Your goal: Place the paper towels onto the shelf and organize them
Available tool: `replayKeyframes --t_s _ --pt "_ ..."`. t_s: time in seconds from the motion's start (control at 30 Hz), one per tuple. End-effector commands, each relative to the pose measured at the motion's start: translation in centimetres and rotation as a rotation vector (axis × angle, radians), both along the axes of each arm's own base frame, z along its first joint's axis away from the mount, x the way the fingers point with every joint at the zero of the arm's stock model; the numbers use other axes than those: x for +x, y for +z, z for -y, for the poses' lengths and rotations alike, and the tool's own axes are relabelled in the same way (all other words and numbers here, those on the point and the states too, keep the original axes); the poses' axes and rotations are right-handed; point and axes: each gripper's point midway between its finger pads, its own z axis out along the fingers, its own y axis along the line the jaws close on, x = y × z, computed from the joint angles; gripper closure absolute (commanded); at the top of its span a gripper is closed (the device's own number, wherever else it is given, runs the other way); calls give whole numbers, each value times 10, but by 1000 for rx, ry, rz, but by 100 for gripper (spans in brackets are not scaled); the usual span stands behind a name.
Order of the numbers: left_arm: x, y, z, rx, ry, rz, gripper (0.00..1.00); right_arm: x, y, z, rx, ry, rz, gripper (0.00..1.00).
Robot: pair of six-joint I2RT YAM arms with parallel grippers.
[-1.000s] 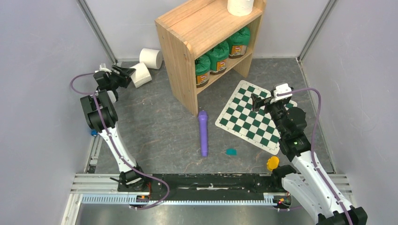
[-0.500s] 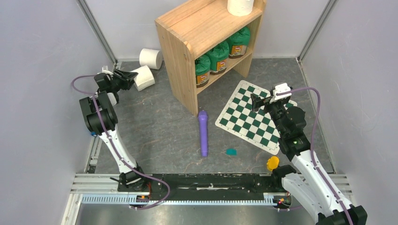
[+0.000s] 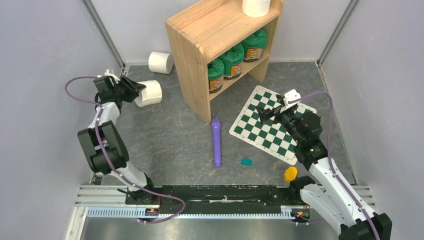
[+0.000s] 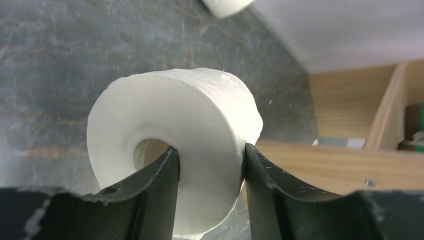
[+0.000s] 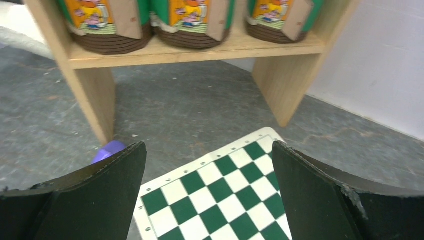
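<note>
My left gripper [image 3: 134, 90] [image 4: 210, 150] is shut on a white paper towel roll [image 3: 150, 93] [image 4: 175, 105], one finger inside its core and the other against its outer side. It is left of the wooden shelf [image 3: 220, 25] [image 4: 345, 100]. A second roll [image 3: 160, 62] [image 4: 227, 6] lies on the floor by the back wall. A third roll [image 3: 256, 7] stands on the shelf's top tier. My right gripper [image 3: 264, 112] [image 5: 207, 150] is open over the checkered board and faces the shelf's [image 5: 190, 52] lower tier with nothing between its fingers.
Three green canisters [image 3: 232, 60] [image 5: 190, 15] fill the lower tier. A green-and-white checkered board [image 3: 272, 125] [image 5: 225, 195] lies right of the shelf. A purple cylinder [image 3: 216, 141], a teal piece [image 3: 246, 162] and a yellow object [image 3: 290, 174] lie nearer the arms. Walls close in both sides.
My left gripper closed on the nearer floor roll and carried it a little toward the arms. My right gripper shifted slightly left and stayed open.
</note>
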Motion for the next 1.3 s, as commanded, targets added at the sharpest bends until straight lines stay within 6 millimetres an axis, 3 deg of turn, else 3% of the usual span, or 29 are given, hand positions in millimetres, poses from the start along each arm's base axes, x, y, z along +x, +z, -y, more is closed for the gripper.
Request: replayKeyframes --t_s 0.0,0.23,0.4,0.63,0.77,1.03,1.27 --pt "-51 -6 18 194 -47 -131 84 -11 26 -35 14 148 58 2" --pt "-115 -10 81 350 -170 -234 89 -25 17 -81 -25 314 38 2" --pt "-160 -1 123 434 -305 -214 91 -40 13 -116 -18 442 41 2" --pt "-216 12 151 467 -424 -143 94 -64 6 -160 -13 578 48 2" --pt "-230 36 171 469 -489 -22 97 -76 1 -184 -29 631 50 2" --pt "-249 67 197 431 -592 103 97 -102 -2 -226 -69 693 89 2" --pt "-268 87 225 450 -766 257 96 -115 0 -247 -78 742 118 2"
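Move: Some 54 cm to the right of the left hand, about 15 cm nearer the base and 11 cm higher, waits the open right gripper; the left hand already holds the paper towel roll. From the left hand, the purple baton lies about 36 cm right, 15 back and 14 below, the shelf's middle 38 cm right and 18 ahead. From the right hand, the held roll is roughly 52 cm left, 13 ahead and 12 lower; the baton is level with it, 19 left, 25 below. Bringing the roll back from the far left corner, the left hand keeps its pinch on the roll's wall and draws about 27 cm back and 20 cm right, ending slightly higher, while rolling left side up and turning clockwise. The right hand swings some 24 cm left and 12 cm back to meet the roll, sinking slightly, turning about 45 degrees counter-clockwise, fingers still wide open. ##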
